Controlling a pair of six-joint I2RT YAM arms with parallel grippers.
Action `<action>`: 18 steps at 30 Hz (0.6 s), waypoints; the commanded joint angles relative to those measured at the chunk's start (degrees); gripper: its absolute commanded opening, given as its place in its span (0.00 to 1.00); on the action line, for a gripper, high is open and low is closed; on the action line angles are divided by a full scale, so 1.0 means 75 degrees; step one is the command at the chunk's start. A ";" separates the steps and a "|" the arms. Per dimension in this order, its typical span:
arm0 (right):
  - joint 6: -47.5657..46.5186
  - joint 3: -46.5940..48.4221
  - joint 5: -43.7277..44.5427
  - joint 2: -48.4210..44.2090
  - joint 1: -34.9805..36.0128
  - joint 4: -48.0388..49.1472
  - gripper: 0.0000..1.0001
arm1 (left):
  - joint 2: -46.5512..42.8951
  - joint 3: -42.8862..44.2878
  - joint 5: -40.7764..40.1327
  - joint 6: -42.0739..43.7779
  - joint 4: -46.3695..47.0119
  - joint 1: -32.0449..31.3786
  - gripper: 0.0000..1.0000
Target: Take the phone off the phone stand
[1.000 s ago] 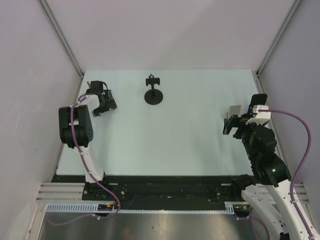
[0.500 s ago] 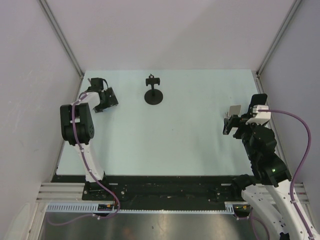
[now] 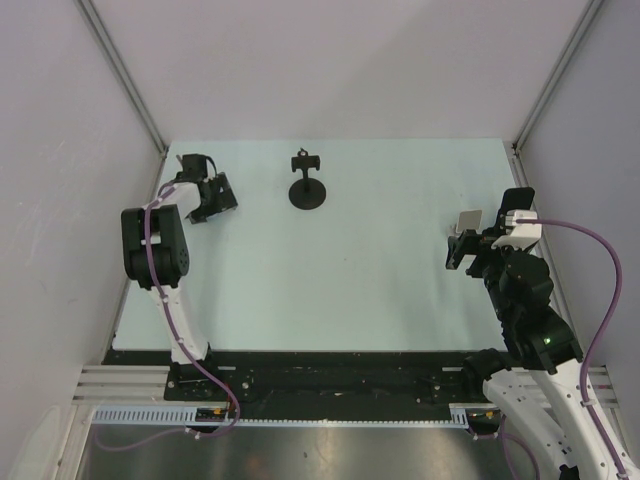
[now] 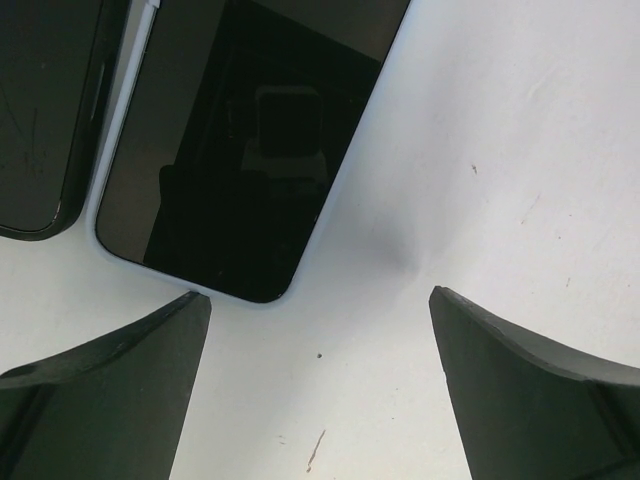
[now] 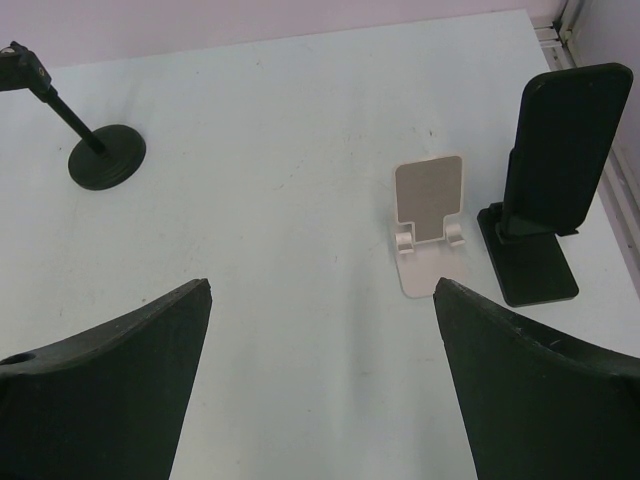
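Observation:
A black phone (image 5: 566,135) leans upright on a black phone stand (image 5: 530,272) at the right edge of the table; from above the phone (image 3: 518,199) shows just beyond my right arm. My right gripper (image 5: 322,282) is open and empty, hovering nearer than the stand and to its left. My left gripper (image 4: 318,293) is open over bare table at the far left (image 3: 212,197). Just ahead of its fingertips two phones lie flat: one in a light case (image 4: 235,150), one dark (image 4: 40,110).
An empty white stand (image 5: 430,215) sits just left of the black one. A black pole stand with a round base (image 5: 105,155) and a clamp on top stands at the far middle (image 3: 307,190). Grey walls close in the table on three sides.
My left gripper has drifted a little toward the far edge and its jaws have widened slightly. The right arm has not moved.

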 commanded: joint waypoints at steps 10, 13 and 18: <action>0.0239 0.0638 -0.0706 0.1314 -0.0033 -0.0005 1.00 | -0.2512 -0.0674 0.0161 0.0117 0.0139 -0.0264 0.99; 0.0496 0.1071 -0.0636 0.2158 -0.0068 -0.0415 1.00 | -0.3683 -0.1061 0.0220 0.0234 0.0139 -0.0498 1.00; 0.0602 0.1400 -0.0741 0.3274 -0.0431 -0.0416 1.00 | -0.5560 -0.1951 -0.0003 0.0620 0.0139 -0.1294 1.00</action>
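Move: The black phone still on its stand is some 14 cm ahead of the right hand, 18 cm to its right and 14 cm below; the empty white stand is about 13 cm ahead, 8 cm to the right and 21 cm below. From the left hand, that phone is roughly 74 cm to the right, 11 cm nearer the base and 10 cm higher, while the light-edged phone on the table is centred about 8 cm ahead and 4 cm left, barely lower. The left hand leaves the light-edged phone lying there, climbing about 17 cm from beside its near end while drawing back and right some 5 cm each, its wrist tipping the fingers up about 20 degrees and the already open fingers staying wide. After a brief pause the open right hand starts forward about 4 cm, sinking nearly as much and drifting left around 3 cm, its fingers tipping down 15 degrees as it closes on the empty white stand without touching either stand. ##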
